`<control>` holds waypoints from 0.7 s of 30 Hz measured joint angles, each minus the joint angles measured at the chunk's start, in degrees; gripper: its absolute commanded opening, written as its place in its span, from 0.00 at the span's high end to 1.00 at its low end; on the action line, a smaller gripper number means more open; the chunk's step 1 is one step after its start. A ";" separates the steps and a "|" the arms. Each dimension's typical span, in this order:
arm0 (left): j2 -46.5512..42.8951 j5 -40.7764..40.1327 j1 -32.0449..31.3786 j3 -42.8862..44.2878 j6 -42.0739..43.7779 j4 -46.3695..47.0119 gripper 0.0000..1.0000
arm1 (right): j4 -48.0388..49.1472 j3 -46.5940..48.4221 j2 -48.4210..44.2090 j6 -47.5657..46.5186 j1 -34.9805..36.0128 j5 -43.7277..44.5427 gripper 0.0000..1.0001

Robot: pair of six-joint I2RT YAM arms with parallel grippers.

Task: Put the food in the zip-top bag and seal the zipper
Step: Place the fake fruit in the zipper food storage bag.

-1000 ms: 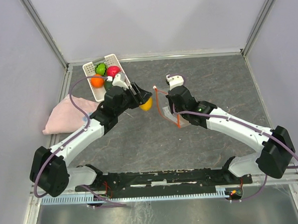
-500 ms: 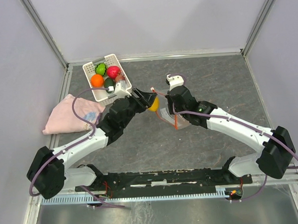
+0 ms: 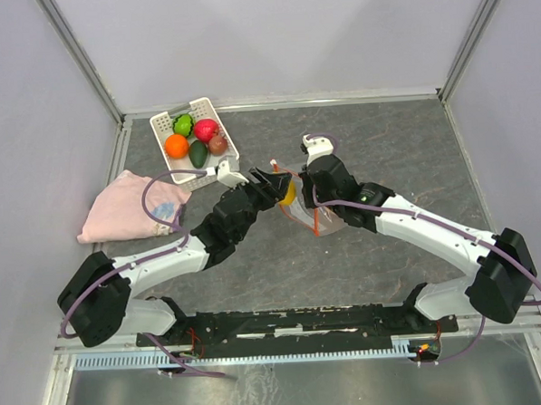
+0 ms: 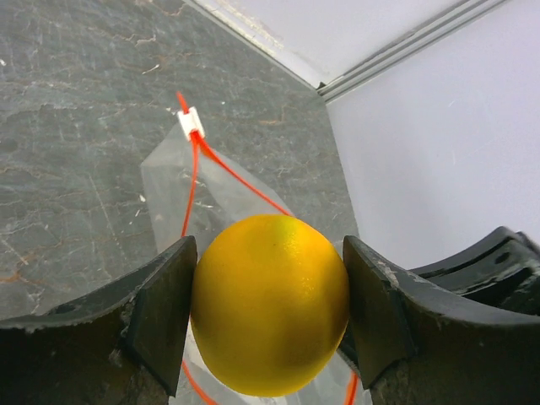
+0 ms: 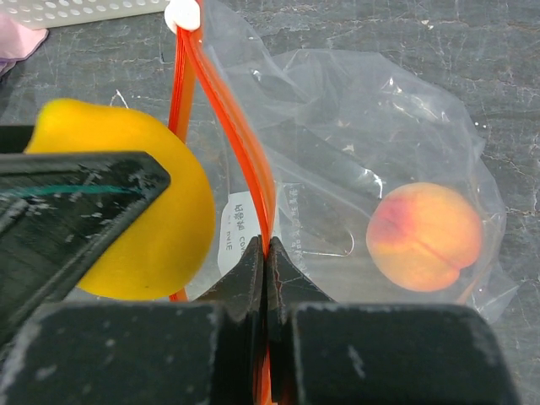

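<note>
My left gripper (image 4: 270, 314) is shut on a yellow fruit (image 4: 270, 304), one finger on each side. It holds the fruit just above the open mouth of the clear zip-top bag (image 4: 169, 181). From above, the fruit (image 3: 289, 191) sits at the bag's (image 3: 304, 212) left edge. My right gripper (image 5: 268, 253) is shut on the orange-red zipper (image 5: 245, 143) strip and lifts one lip of the mouth. A peach fruit (image 5: 424, 237) lies inside the bag. The white slider (image 5: 182, 14) sits at the strip's far end.
A white perforated basket (image 3: 162, 123) at the back left holds orange (image 3: 176, 146), bright green (image 3: 184, 125), red-pink (image 3: 206, 129), dark green (image 3: 198, 154) and brownish (image 3: 217, 144) fruits. A pink cloth (image 3: 125, 205) lies at the left edge. Walls enclose the table.
My left arm has carried the yellow fruit rightward from beside the basket to the bag's mouth. The right gripper and the bag have stayed where they were.
</note>
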 measured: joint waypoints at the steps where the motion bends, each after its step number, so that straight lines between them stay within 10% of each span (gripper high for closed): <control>1: 0.17 -0.44 -0.24 -0.33 0.00 0.09 0.64 | 0.00 0.00 -0.07 0.02 0.00 0.02 0.98; 21: 4.57 -2.97 -2.14 0.90 2.03 -9.05 0.63 | 0.20 0.00 -1.38 0.13 0.00 -0.02 0.98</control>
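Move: The bag's open mouth, where my left hand is taking the yellow fruit, lies about 6 cm below that hand, roughly 2 cm back and 1 cm to its right. The white zipper end is some 6 cm ahead, 3 cm left and 5 cm down; the peach in the bag is level with the hand fore and aft, about 12 cm right and 15 cm down. From my right fingers, the mouth is some 4 cm left, 1 cm back and 2 cm down. I sink my left hand about 6 cm, almost straight down, to bring the yellow fruit to the bag's mouth, easing barely a centimetre back. As it descends I roll its left side up some 10 degrees and dip the fingertips slightly, keeping the fruit gripped. My right fingers stay shut on the orange zipper rim, rising 1 cm early and then holding still. ##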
